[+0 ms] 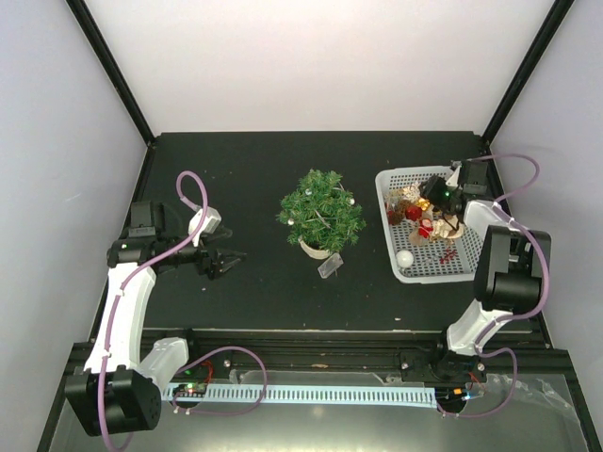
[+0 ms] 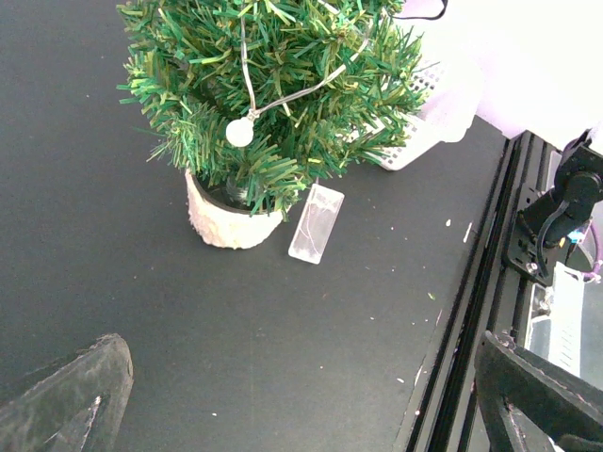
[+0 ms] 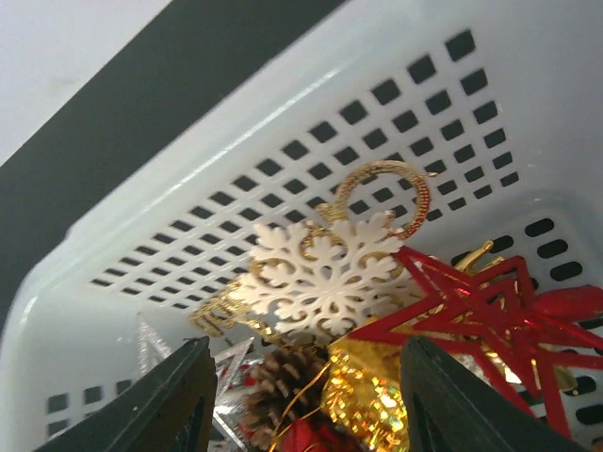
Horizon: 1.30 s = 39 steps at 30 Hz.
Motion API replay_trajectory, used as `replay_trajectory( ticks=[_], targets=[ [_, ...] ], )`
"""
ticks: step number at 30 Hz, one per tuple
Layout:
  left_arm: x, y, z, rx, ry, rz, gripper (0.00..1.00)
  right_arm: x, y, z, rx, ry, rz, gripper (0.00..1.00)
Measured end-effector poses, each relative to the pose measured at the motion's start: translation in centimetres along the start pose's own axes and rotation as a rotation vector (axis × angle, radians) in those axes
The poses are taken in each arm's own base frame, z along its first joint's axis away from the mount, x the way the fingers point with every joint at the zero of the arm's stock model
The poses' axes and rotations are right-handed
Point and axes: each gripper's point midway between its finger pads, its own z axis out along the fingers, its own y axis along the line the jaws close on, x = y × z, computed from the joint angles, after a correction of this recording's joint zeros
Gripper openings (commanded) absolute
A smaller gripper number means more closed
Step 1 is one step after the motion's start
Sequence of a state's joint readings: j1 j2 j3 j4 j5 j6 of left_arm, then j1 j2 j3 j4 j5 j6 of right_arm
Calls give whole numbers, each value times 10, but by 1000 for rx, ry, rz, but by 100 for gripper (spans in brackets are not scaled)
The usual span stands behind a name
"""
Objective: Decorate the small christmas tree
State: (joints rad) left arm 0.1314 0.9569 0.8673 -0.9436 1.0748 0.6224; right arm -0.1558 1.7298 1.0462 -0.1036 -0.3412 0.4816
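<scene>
The small christmas tree (image 1: 322, 209) stands mid-table in its white pot (image 1: 314, 248), a pale tag (image 1: 330, 266) lying in front of it. In the left wrist view the tree (image 2: 273, 85) carries a white ball (image 2: 239, 132) on a cord. My left gripper (image 1: 224, 261) hovers open and holds nothing, left of the tree. My right gripper (image 1: 429, 202) reaches down into the white basket (image 1: 384, 202). Its jaws (image 3: 306, 405) stand apart around a pinecone (image 3: 283, 386) and a gold foil ornament (image 3: 363, 395). Behind these lie a white snowflake (image 3: 325, 273) and a red star (image 3: 480, 311).
The basket holds several more ornaments, among them a white ball (image 1: 405, 258) at its near end. The basket's mesh wall (image 3: 283, 169) rises close behind the right fingers. A black rail (image 1: 311, 339) runs along the table's near edge.
</scene>
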Motion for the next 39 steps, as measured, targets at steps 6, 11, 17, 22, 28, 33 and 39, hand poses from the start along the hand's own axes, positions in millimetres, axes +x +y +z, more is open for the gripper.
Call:
replay_trajectory(
  ticks=[6,11,17,22,28,33,39],
  targets=[
    [-2,-2,-2,-5,-7,15,99,-17,9,-27,42,-76,-31,42],
    [-3,-2,-2,-6,-10,21,99,-19,-8,-33,152,-94,-26,41],
    [-3,-2,-2,-6,-10,21,99,-12,-23,-35,232,-83,-8,42],
    [-3,-2,-2,-6,-10,21,99,5,-34,-33,256,-52,13,40],
    [-3,-2,-2,-6,-10,21,99,14,-41,-33,275,-36,21,36],
    [-3,-2,-2,-6,-10,20,99,16,-42,-33,278,-34,21,36],
    [-3,-2,-2,-6,-10,21,99,16,-43,-31,278,-33,22,33]
  ],
)
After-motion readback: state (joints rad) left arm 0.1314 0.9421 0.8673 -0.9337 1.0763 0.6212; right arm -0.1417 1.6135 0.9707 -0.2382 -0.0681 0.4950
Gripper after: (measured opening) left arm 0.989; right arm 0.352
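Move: Down in the basket, the red star lies some 6 cm to the right of the right hand and a couple of centimetres ahead, about 4 cm lower. The gold gift is 2 cm ahead and 1 cm right, the snowflake 4 cm ahead and 2 cm left; the cream ornament sits about 7 cm back and 6 cm right, all slightly lower. From the left hand the star is roughly 54 cm right, 22 cm ahead and 17 cm down. Lifting about 3 cm from above the gold gift, the right hand swings right, then draws back and sinks again, ending some 4 cm back and 3 cm right, slightly lower, with the red star ahead of its fingers. The wrist turns clockwise and tips a little further down, while the partly open fingers narrow without closing on anything. ##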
